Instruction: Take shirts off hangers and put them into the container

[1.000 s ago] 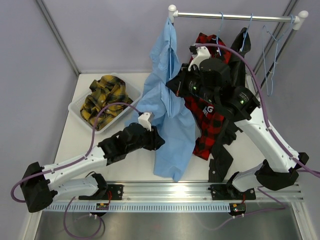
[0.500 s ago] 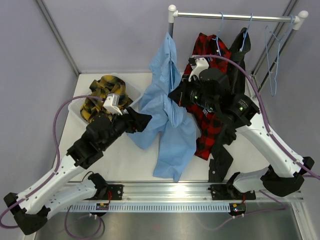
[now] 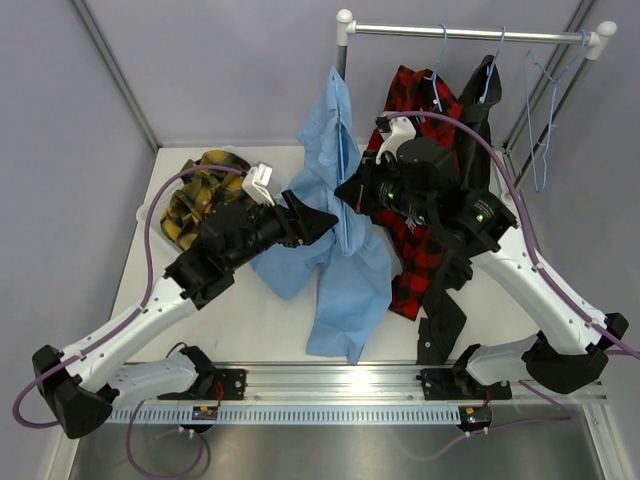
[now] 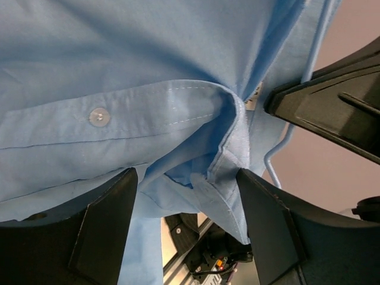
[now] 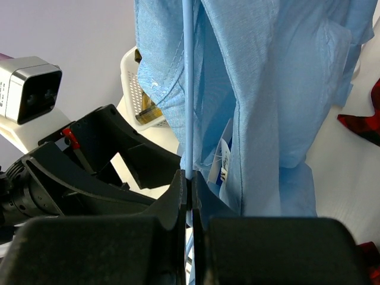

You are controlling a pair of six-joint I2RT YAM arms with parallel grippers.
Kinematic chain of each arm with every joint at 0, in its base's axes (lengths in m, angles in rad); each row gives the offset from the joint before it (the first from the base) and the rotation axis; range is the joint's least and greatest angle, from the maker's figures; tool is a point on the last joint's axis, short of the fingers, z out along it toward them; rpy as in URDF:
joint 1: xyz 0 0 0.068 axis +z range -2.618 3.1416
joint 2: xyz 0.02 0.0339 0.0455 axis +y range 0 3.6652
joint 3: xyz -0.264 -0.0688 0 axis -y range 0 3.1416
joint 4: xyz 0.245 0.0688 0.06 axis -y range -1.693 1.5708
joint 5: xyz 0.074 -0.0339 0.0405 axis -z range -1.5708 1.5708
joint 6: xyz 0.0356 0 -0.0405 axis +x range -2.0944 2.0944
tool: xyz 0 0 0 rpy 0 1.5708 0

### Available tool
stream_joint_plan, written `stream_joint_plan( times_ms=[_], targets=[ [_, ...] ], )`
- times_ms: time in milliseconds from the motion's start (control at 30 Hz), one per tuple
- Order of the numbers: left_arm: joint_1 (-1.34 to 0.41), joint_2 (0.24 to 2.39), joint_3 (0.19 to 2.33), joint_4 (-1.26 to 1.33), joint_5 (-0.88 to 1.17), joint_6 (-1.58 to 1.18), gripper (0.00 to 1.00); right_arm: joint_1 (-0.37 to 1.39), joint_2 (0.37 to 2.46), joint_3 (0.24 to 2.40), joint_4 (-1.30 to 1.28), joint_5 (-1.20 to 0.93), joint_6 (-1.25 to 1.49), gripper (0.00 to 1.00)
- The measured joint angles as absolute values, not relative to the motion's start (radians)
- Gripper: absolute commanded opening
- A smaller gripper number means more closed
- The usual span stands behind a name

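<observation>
A light blue shirt (image 3: pixel 335 245) hangs from a pale-blue wire hanger (image 5: pixel 188 89), its hem lying on the table. My right gripper (image 5: pixel 190 178) is shut on that hanger wire and holds it up by the collar (image 3: pixel 352 188). At the shirt's left side, near the collar, my left gripper (image 3: pixel 316 220) is open. Blue button-placket cloth (image 4: pixel 178 119) hangs between its fingers (image 4: pixel 110 225). The container (image 3: pixel 150 222) at the left holds a yellow-and-black plaid shirt (image 3: pixel 205 190). A red-and-black plaid shirt (image 3: pixel 415 250) and a black shirt (image 3: pixel 482 95) hang on hangers from the rail.
The white-capped metal rail (image 3: pixel 470 34) crosses the back right, with one bare hanger (image 3: pixel 540 120) at its right end. The right arm (image 3: pixel 520 260) stands in front of the hanging shirts. Grey walls close in the left and back.
My left gripper has opened, lifted off the shirt's lower part, and moved up to the cloth near the collar. The right gripper has stayed holding the hanger.
</observation>
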State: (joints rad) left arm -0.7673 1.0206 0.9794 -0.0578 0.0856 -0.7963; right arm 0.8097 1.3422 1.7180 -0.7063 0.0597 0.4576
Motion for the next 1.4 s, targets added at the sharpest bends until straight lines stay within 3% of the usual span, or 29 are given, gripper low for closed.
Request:
stream_joint_plan(
  times_ms=[167,233,267,300,367,400,433,667,1167,1400],
  targets=[
    [-0.767,1.04,0.982,-0.026,0.113,-0.815,0.58,0.809,1.349,1.718,-0.699,0.058,0.459,0.0],
    [-0.767,1.058,0.982,-0.014,0.123,-0.82,0.45,0.809,1.358,1.718,-0.699,0.058,0.462,0.0],
    [-0.767,1.061,0.982,-0.012,0.125,-0.821,0.45,0.809,1.362,1.718,-0.699,0.057,0.464,0.0],
    [-0.768,1.069,0.983,-0.006,0.129,-0.821,0.32,0.809,1.367,1.718,-0.699,0.056,0.466,0.0],
    [-0.768,1.081,0.984,-0.001,0.133,-0.825,0.21,0.809,1.374,1.718,-0.699,0.05,0.471,0.0],
    [-0.768,1.085,0.984,0.002,0.134,-0.828,0.06,0.809,1.376,1.718,-0.699,0.046,0.474,0.0],
    [-0.768,1.09,0.984,0.007,0.136,-0.833,0.0,0.809,1.377,1.718,-0.699,0.04,0.477,0.0],
    [-0.776,1.114,0.984,0.036,0.093,-0.797,0.0,0.801,1.378,1.727,-0.723,0.007,0.501,0.0],
    [-0.74,1.232,0.864,-0.04,-0.226,-0.749,0.0,0.799,1.316,1.833,-0.807,-0.085,0.579,0.0],
    [-0.68,1.219,0.981,-0.157,-0.258,-0.731,0.0,0.799,1.184,1.703,-0.901,-0.145,0.522,0.0]
  ],
)
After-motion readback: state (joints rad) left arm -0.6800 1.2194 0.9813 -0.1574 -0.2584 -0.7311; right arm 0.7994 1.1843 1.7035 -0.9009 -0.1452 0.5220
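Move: The blue shirt's loose front edge sits almost between my open left fingers, about 2 cm to their right, 1 cm ahead and 1 cm below. From my right hand, which still grips the hanger, that edge is roughly 4 cm left, 2 cm back and 3 cm lower. The container with the yellow plaid shirt lies some 25 cm ahead and 23 cm left of my left hand, 30 cm down; the red plaid shirt hangs about 15 cm ahead, 14 cm right and 12 cm below my right hand. I ease my left hand a couple of centimetres right onto the blue shirt's edge and shut the fingers, pinching it. Then I carry it down about 13 cm while going forward and left, rising slightly at the last, the wrist turning some 30 degrees with a counter-clockwise swing. My right hand keeps its grip on the hanger and, after a near pause, draws it back about 8 cm and a little right, lifting before dipping again. ##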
